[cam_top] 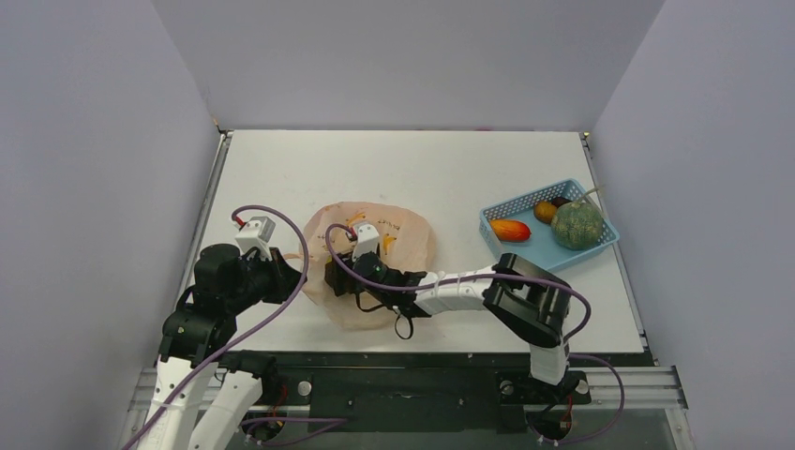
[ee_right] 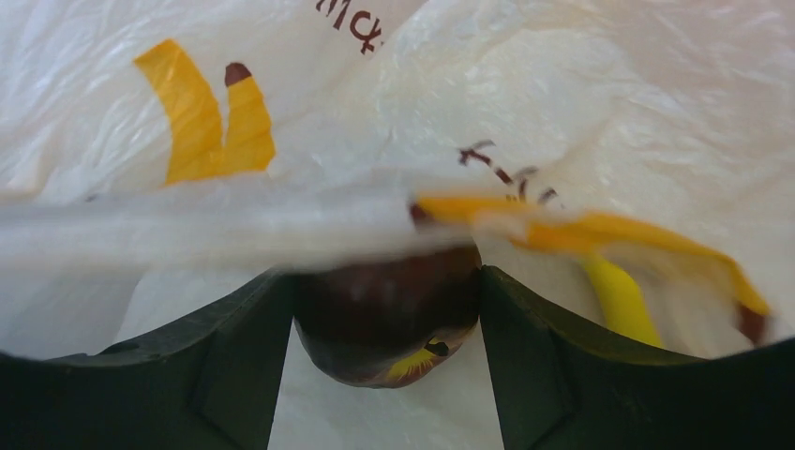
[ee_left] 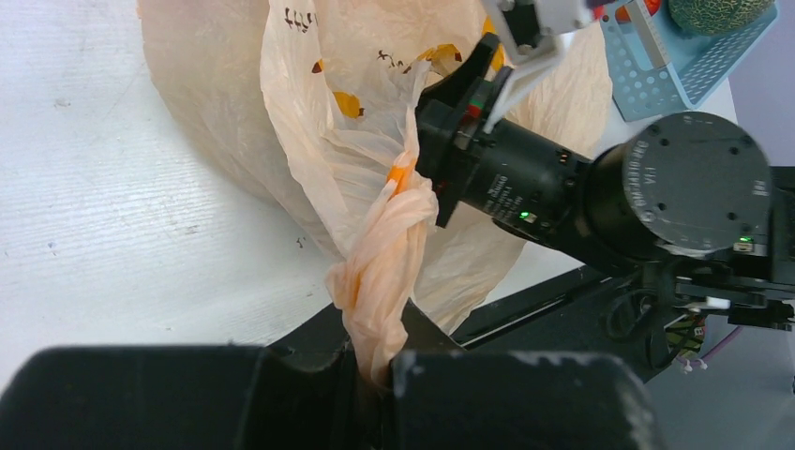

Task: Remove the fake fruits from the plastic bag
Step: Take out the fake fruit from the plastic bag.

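Observation:
The peach-orange plastic bag (cam_top: 398,230) with banana prints lies left of the table's middle. My left gripper (cam_top: 292,273) is shut on a twisted handle of the bag (ee_left: 384,272) at its near left edge. My right gripper (cam_top: 339,278) reaches inside the bag mouth. In the right wrist view it (ee_right: 387,323) is shut on a dark maroon fruit (ee_right: 384,314) with a yellow patch, both fingers touching its sides. A yellow banana (ee_right: 619,300) lies just beyond it in the bag. The mango (cam_top: 510,229), a dark orange fruit (cam_top: 544,212) and the green melon (cam_top: 576,225) lie in the blue basket.
The light blue perforated basket (cam_top: 495,217) stands at the right of the table, near its right edge; it also shows in the left wrist view (ee_left: 656,84). The right arm (cam_top: 469,286) stretches leftwards across the near part of the table. Grey walls stand on three sides.

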{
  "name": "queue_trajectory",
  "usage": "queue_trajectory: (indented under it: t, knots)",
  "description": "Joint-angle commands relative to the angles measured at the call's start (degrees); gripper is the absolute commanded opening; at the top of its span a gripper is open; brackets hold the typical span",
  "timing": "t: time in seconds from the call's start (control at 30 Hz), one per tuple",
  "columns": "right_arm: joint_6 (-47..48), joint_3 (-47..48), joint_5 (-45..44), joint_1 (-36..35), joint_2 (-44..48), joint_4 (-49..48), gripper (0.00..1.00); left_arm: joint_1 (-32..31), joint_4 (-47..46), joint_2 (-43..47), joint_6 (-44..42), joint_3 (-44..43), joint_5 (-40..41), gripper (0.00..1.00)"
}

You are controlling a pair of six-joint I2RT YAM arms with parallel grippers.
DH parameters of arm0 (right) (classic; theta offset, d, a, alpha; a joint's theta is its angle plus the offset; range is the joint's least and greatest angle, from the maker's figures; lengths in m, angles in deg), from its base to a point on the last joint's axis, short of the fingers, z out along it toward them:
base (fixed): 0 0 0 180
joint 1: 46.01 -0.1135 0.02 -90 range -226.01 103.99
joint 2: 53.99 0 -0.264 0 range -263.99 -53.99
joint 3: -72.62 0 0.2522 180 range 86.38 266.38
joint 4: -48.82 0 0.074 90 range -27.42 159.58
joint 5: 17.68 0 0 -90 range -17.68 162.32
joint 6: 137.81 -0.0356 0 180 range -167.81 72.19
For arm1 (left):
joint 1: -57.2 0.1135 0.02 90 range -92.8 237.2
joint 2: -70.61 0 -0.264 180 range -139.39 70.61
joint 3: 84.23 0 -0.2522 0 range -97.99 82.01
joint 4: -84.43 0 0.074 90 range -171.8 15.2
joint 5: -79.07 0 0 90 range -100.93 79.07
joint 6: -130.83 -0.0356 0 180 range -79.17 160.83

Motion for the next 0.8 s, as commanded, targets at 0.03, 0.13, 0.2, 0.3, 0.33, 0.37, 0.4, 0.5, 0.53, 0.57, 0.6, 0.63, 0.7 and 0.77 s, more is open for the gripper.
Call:
queue_trajectory:
  t: [0.03,0.13,0.2,0.3,0.33,0.37,0.4,0.5,0.53,0.57,0.6,0.63,0.7,0.77]
  knots:
    - [0.84,-6.03,-1.14,0.31,9.5,-4.26,0.05,-0.41,-2.3,-0.27,0.59,-0.37,0.85,0.0]
    - [0.08,-8.28,0.04,0.31,12.14,-4.09,0.0,-0.36,-2.12,-1.1,0.62,-0.44,0.93,0.0]
    - [-0.6,-9.21,1.06,0.24,14.3,-2.74,0.0,-0.36,-2.07,-1.19,0.69,-0.46,1.12,0.0]
    - [-1.3,-11.02,2.33,-0.02,19.15,-2.17,0.0,-0.4,-2.1,-0.69,0.86,-0.4,1.59,0.0]
    - [-1.36,-11.18,2.87,-0.09,21.22,-1.64,0.0,-0.37,-2.2,-0.49,0.85,-0.42,1.79,0.0]
    - [-1.41,-11.21,3.12,-0.09,22.32,-1.28,0.0,-0.41,-2.18,-0.45,0.84,-0.41,1.82,0.0]
    - [-1.41,-10.93,3.61,-0.08,24.14,-0.5,0.0,-0.39,-2.18,-0.43,0.83,-0.43,1.74,0.0]
    - [-1.3,-9.04,4.98,0.27,27.16,2.52,0.0,-0.37,-2.21,-0.55,0.67,-0.33,1.41,0.0]
    - [-1.36,-8.08,5.59,0.41,28.45,4.03,0.0,-0.37,-2.23,-0.57,0.66,-0.35,1.28,0.0]
    - [-1.6,-7.77,5.93,0.82,29.14,4.51,0.0,-0.41,-2.28,-0.48,0.72,-0.34,1.26,0.0]
    - [-1.78,-7.52,6.84,1.08,30.57,4.92,0.0,-0.38,-2.31,-0.44,0.68,-0.36,1.18,0.0]
    - [-2.02,-7.41,7.68,1.69,31.22,4.99,0.0,-0.37,-2.32,-0.41,0.66,-0.35,1.16,0.0]
    - [-2.75,-7.2,8.89,2.7,33.26,5.4,0.0,-0.37,-2.32,-0.18,0.58,-0.29,1.15,0.0]
    - [-3.81,-6.99,10.29,4.27,35.32,6.38,0.0,-0.39,-2.32,0.11,0.62,-0.34,1.15,0.0]
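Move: The right hand already has the dark fruit between its fingers, inside the bag. The blue basket it is bound for lies about 51 cm to its right and 15 cm ahead, 2 cm lower; in the basket the mango is some 41 cm right and 14 cm ahead, the pumpkin about 57 cm right and 15 cm ahead. A banana stays in the bag, roughly 6 cm right, 4 cm ahead and 3 cm below. From the left hand the basket is some 54 cm right, 22 cm ahead and 16 cm below. Up and out of the bag, about 16 cm in all: the right arm first slides right and slightly back while beginning to rise, then climbs quickly and almost straight, ending some 5 cm further right. The fingertips tilt up 15 to 20 degrees as it goes, and the fingers keep their grip on the dark fruit. The left hand stays put, still pinching the bag's gathered handle. ##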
